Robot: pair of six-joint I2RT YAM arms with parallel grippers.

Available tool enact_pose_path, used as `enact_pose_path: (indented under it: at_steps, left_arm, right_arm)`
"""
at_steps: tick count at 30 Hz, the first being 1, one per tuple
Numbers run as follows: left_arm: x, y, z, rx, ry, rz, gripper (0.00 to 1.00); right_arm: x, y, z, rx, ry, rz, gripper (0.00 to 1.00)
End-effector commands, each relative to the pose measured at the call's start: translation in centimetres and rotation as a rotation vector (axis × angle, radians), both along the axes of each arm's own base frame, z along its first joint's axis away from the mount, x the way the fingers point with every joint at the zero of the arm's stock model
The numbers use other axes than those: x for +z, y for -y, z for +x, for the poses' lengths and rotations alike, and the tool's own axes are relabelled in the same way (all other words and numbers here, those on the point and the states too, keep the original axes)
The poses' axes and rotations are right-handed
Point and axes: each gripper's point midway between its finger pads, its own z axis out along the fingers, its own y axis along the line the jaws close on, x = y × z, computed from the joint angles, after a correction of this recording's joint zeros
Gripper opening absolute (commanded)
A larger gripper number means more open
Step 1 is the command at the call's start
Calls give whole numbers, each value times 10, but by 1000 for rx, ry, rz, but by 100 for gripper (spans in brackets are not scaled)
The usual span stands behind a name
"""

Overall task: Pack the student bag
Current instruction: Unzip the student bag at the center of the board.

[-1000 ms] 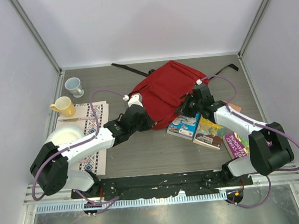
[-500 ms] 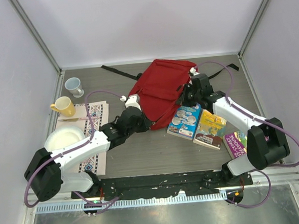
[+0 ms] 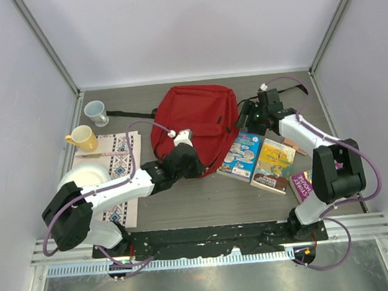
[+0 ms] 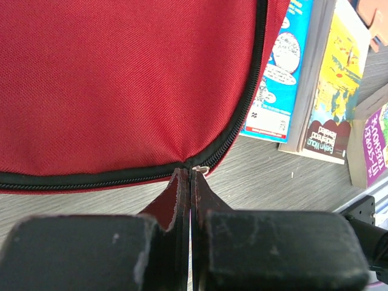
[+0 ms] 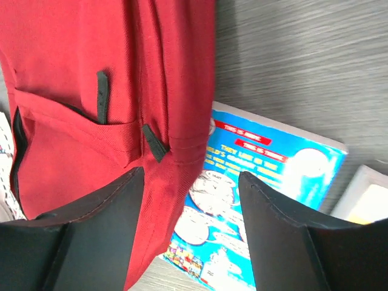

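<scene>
The student bag (image 3: pixel 193 119), a red backpack with black zipper trim, lies flat mid-table. My left gripper (image 3: pixel 194 164) sits at its near edge. In the left wrist view that gripper (image 4: pixel 191 173) is shut on the small zipper pull (image 4: pixel 204 168) of the black zipper (image 4: pixel 242 109). My right gripper (image 3: pixel 247 119) hovers at the bag's right side with its jaws open. In the right wrist view its fingers (image 5: pixel 191 179) straddle the bag's red edge (image 5: pixel 176 91) and a blue book (image 5: pixel 267 188), gripping neither.
A blue book (image 3: pixel 240 155), a yellow book (image 3: pixel 273 165) and a purple book (image 3: pixel 302 186) lie right of the bag. At the left are a pale mug (image 3: pixel 97 113), a yellow mug (image 3: pixel 81 138), a white plate (image 3: pixel 83 178) and a patterned mat (image 3: pixel 119 165). A black strap (image 3: pixel 128 113) trails left.
The bag has swung left and settled flat. My right gripper has let go of it and opened. My left gripper stayed shut and followed the bag's near edge.
</scene>
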Motion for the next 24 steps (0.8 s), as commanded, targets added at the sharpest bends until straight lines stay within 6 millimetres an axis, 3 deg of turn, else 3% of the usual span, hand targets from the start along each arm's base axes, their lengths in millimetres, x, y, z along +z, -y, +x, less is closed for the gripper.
enact_pose_path:
  at_steps: [1,3,5,10,24]
  left_arm:
    - [9,15,7,16,-1,-31,0]
    - [12,20,10,6,6,-33,0]
    - [17,23,13,2,15,-41,0]
    - [25,30,17,-17,34,-50,0]
    - [29,33,17,-32,42,-62,0]
  right_arm:
    - [30,16,-14,-65,52,37,69]
    - [41,6,-30,-38,55,112,70]
    - [38,-10,-48,-11,11,235,70]
    - [41,-37,-72,0,-21,365,70]
    - [19,-88,-78,31,-108,431,69]
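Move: The left fingers already hold the zipper pull at the bag's near edge; the bag's near right edge lies about 6 cm right of them and 4 cm ahead, the blue book's middle 11 cm right and 4 cm ahead. From the open right hand, that same edge is about 12 cm back, 6 cm left and a little below, with the blue book 11 cm back and 2 cm left, and the yellow book 15 cm back and 8 cm right. The left fingers keep their pinch on the zipper pull, dipping 1 cm, then rising nearly 2 while easing about 2 cm right and 1 forward towards the bag's right edge. The right hand, still wide open, swings back about 8 cm, then left about 7 towards the bag's near right edge beside the left gripper, lifting slightly and rolling some 20 degrees, left side up; no new touch can be seen. ##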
